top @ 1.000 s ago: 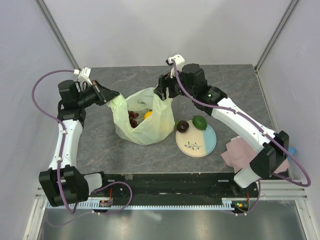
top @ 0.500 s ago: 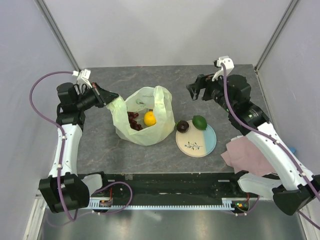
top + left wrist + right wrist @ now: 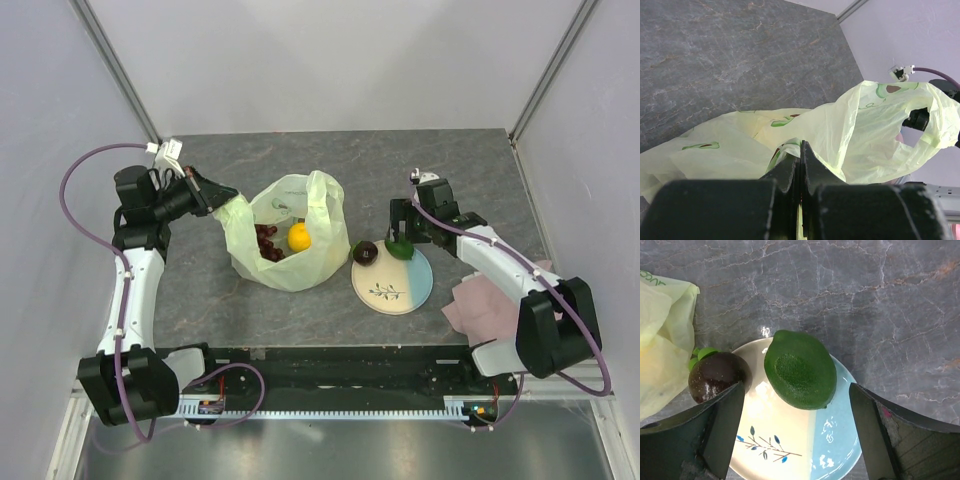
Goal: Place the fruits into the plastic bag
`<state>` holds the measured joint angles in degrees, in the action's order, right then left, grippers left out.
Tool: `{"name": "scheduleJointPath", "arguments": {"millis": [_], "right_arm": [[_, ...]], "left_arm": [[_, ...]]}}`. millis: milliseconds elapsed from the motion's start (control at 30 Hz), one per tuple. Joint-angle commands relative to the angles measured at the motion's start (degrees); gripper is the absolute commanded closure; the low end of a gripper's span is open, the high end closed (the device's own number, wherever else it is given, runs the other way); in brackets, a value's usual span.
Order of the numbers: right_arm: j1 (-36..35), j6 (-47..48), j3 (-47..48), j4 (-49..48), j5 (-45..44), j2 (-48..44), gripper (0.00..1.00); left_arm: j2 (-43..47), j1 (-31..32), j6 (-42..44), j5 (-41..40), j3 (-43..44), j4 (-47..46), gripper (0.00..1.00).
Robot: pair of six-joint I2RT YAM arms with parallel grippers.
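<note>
The pale green plastic bag stands open mid-table with the orange and the dark red grapes inside. My left gripper is shut on the bag's left handle and holds it up. My right gripper is open, above the green avocado, which lies on the plate between the fingers. The dark purple-brown fruit lies beside it on the plate, by the left fingertip. The bag's right handle stands free.
A pink cloth lies at the right near edge, under the right arm. The plate sits right of the bag. Grey enclosure walls surround the dark table.
My right gripper let go of the bag's right handle, swung right and came down over the avocado on the plate. The left gripper kept its hold and barely moved.
</note>
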<state>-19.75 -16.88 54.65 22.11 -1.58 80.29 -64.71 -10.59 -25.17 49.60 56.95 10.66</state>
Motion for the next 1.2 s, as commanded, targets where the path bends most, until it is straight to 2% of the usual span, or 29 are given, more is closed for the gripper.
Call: {"name": "scheduleJointPath", "arguments": {"millis": [0, 200, 533, 633, 767, 833, 933, 967, 1067, 1167], "right_arm": [[-0.03, 1.94, -1.21, -4.26, -0.52, 0.66, 0.07], [-0.03, 2.82, -1.65, -5.58, -0.35, 3.64, 0.07], [-0.12, 3.44, -2.09, -7.43, -0.09, 8.83, 0.17], [-0.03, 3.26, -2.62, -7.87, 0.0, 9.27, 0.26], [-0.12, 2.91, -2.97, -7.96, -0.17, 8.66, 0.47], [-0.12, 2.74, -3.06, -7.35, -0.78, 7.87, 0.52], [-0.12, 2.12, -1.75, -4.45, -3.68, 4.19, 0.77], [-0.12, 1.6, -1.13, -2.7, -4.47, 2.95, 0.8], [-0.9, 0.28, 1.76, -0.84, -5.53, -4.25, 0.81], [-4.58, -0.95, 4.4, -4.5, -6.85, -13.12, 0.82]], "left_arm": [[0.46, -0.22, 2.32, -0.3, 1.32, -0.28, 0.99], [0.37, -0.22, 2.32, -0.3, 1.24, -0.37, 0.98], [0.46, -0.22, 2.58, -0.56, 1.15, -0.28, 0.99], [0.37, -0.22, 2.58, -0.56, 1.15, -0.28, 0.99], [0.46, -0.22, 2.58, -0.65, 1.06, -0.2, 0.98], [0.46, -0.22, 2.58, -0.65, 1.06, -0.2, 0.98], [0.37, -0.13, 2.67, -0.65, 1.06, -0.2, 0.98], [0.37, -0.22, 2.67, -0.65, 1.06, -0.28, 0.98], [0.46, -0.22, 2.67, -0.56, 1.06, -0.28, 0.98], [0.37, -0.22, 2.58, -0.39, 1.06, -0.2, 0.98]]}}
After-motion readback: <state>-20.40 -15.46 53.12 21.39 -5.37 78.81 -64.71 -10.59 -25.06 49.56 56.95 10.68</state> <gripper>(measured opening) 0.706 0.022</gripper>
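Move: The right hand is open just above the avocado, whose middle lies about 1 cm ahead and some 5 cm below. The dark round fruit lies about 10 cm to the left and 1 cm back, the plate's middle some 8 cm back and 3 cm left, and the bag about 33 cm left and 2 cm ahead. From the left hand, closed on the bag's handle, the avocado is roughly 46 cm to the right, about level fore and aft and some 23 cm below. The right hand sinks about 5 cm almost straight down until its spread fingers straddle the avocado at the far edge of the plate, narrowing on the way and pinching the fruit from both sides, then pauses briefly with the grip set. It then pulls up about 5 cm, back to its starting height and easing about a centimetre back and to the right, fingers still shut on the avocado, while the left hand stays still and keeps hold of the bag's handle. ##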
